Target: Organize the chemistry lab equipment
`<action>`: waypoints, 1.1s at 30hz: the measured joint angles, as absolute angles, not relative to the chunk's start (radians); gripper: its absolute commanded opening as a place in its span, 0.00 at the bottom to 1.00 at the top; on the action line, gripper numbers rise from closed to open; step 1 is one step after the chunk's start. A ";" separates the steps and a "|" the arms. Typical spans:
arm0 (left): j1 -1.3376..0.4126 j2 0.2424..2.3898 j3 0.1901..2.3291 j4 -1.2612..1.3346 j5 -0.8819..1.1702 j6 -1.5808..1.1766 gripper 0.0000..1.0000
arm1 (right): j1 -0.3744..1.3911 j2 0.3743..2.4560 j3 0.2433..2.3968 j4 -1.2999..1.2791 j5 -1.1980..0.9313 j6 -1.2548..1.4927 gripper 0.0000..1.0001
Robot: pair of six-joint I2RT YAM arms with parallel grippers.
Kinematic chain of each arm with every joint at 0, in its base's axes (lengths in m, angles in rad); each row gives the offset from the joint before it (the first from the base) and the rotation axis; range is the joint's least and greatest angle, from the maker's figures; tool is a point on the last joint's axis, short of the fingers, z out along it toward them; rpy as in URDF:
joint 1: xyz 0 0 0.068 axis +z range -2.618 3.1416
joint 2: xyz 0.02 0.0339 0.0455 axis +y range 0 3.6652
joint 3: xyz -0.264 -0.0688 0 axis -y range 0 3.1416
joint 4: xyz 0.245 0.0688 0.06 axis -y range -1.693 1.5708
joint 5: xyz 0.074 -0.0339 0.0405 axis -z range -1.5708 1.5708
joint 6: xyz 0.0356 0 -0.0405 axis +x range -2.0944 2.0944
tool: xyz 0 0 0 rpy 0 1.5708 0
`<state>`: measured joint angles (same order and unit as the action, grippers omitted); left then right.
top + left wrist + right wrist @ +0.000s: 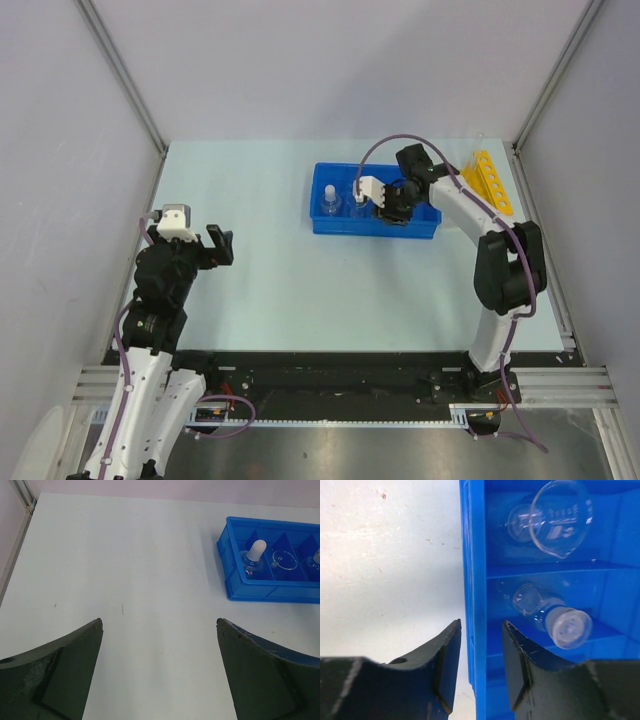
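The blue divided tray (330, 226) sits at the back right of the table. A clear vial with a white stopper (329, 201) stands in its left end compartment, and a small glass beaker (353, 203) is in the one beside it. In the right wrist view another stoppered vial (551, 616) and the beaker (560, 521) show from above. My right gripper (481, 623) hovers above the tray's long wall (476, 580), its jaws slightly apart. My left gripper (160, 622) hangs wide open over bare table, far left of the tray (235, 587).
The yellow holed rack (492, 181) lies at the back right, just beyond the right arm's elbow. Grey walls close in the table on the left, back and right. The left arm (165, 280) stands near the table's left edge.
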<state>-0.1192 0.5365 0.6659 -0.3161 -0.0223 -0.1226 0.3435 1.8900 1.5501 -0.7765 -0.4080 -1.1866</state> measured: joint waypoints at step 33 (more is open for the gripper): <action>-0.117 0.513 1.011 -0.373 0.507 -0.369 1.00 | -0.145 0.852 1.374 -0.551 -0.260 0.037 1.00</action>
<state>-0.1173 0.5129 1.0111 -0.3729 0.5068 -0.3691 -0.1452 0.8520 1.3739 -0.5510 -0.2596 0.0372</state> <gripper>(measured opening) 0.996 0.994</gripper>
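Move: The right hand is just above the near wall of the blue box, jaws part open around the line of its rim. The box's middle lies about 6 cm ahead, 4 cm left and 7 cm below. In the box, the glass vial stands roughly 5 cm ahead and 2 cm left of that hand, the beaker 5 cm ahead and 9 cm left. The yellow rack is some 8 cm ahead and 22 cm right. From the left hand, the box's middle is around 21 cm ahead, 36 cm right and 21 cm below. Already off the box wall, the empty right hand climbs about 33 cm away from the box, then swings right and draws back, opening wide while its fingers turn from steeply down-left to roughly forward. The wide-open left hand starts later, going right, then up and back, about 15 cm higher, and yawing some 30 degrees clockwise. ##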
